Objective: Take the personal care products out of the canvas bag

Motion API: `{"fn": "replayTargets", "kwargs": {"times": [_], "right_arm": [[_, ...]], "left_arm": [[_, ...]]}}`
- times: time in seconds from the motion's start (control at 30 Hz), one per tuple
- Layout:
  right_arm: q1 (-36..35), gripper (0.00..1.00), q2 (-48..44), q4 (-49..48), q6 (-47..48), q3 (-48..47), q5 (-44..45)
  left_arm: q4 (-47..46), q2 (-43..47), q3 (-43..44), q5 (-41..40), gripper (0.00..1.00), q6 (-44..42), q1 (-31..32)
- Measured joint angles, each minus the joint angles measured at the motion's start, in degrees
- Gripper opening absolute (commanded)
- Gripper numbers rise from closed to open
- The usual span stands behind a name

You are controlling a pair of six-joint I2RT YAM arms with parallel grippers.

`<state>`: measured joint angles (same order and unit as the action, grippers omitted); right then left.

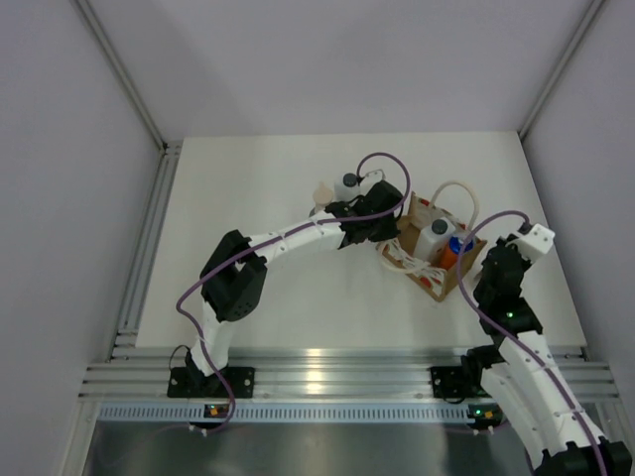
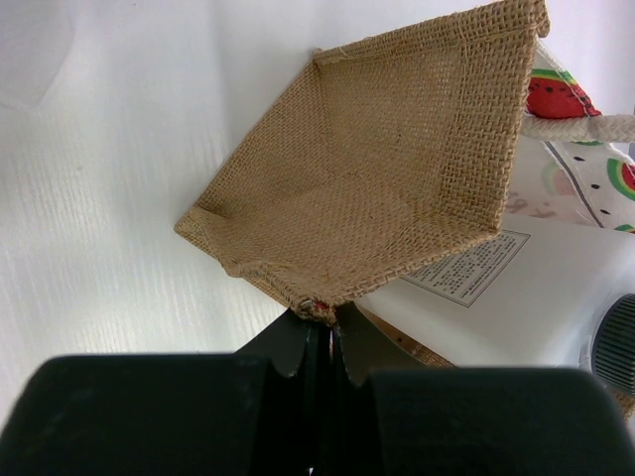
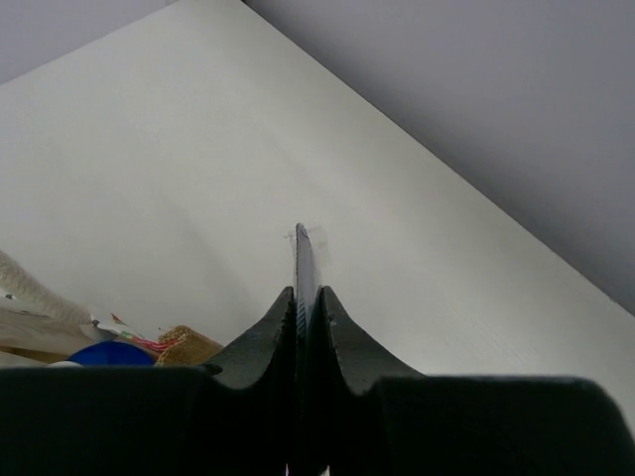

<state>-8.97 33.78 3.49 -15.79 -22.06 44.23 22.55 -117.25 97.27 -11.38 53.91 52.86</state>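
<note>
The canvas bag (image 1: 425, 209) stands tilted at the table's right, its burlap inside (image 2: 377, 188) facing the left wrist camera. In it lie a white bottle with a dark cap (image 1: 434, 238) and a short orange bottle with a blue cap (image 1: 452, 248); the white bottle's label (image 2: 476, 266) shows close up. My left gripper (image 1: 395, 230) is shut on the bag's left rim, pinching a burlap corner (image 2: 322, 307). Beside the bag's right corner, my right gripper (image 1: 483, 266) is shut on a thin greyish, see-through thing; the blue cap (image 3: 109, 354) sits low to its left.
Two more bottles stand on the table left of the bag: a grey-green one with a beige pump top (image 1: 320, 194) and a white one with a dark cap (image 1: 348, 183). One of the bag's cream rope handles (image 1: 458, 188) loops up behind it; the other hangs over its front left side. Walls close the table's back and sides.
</note>
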Motion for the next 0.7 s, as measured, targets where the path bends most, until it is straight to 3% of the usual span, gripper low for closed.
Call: {"fn": "replayTargets", "kwargs": {"times": [0.17,0.5,0.7], "right_arm": [[0.0,0.46,-3.2,0.9,-2.1,0.4,0.1],[0.1,0.52,-0.6,9.9,-2.4,-11.8,-3.1],[0.2,0.52,3.9,16.8,-0.3,-23.8,-16.1]], "left_arm": [[0.0,0.0,0.0,0.0,0.0,0.0,0.0],[0.0,0.0,0.0,0.0,0.0,-0.2,0.0],[-0.1,0.0,0.0,0.0,0.0,-1.4,0.0]]}}
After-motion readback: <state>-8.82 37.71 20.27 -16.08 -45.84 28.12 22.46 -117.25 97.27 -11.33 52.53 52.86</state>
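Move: The right hand still pinches the top end of the white tube, whose middle is about 8 cm straight below, beside the bag's right wall. In the bag, the blue-capped bottle is some 10 cm left and 3 cm ahead, its middle about 9 cm lower; the white bottle is roughly 15 cm left and 6 cm ahead, at much the same height. From the left hand, the tube is about 26 cm right, 4 cm back and slightly lower. Almost straight up, once the right fingers have opened to about half their range and let go of the white tube's top end, the hand climbs some 10 cm clear of it. Slow at first, it speeds up and late on swings about 4 cm left, to the bag's side, the wrist turning some 15 degrees counter-clockwise. The left hand stays put, still pinching the bag's rim. ##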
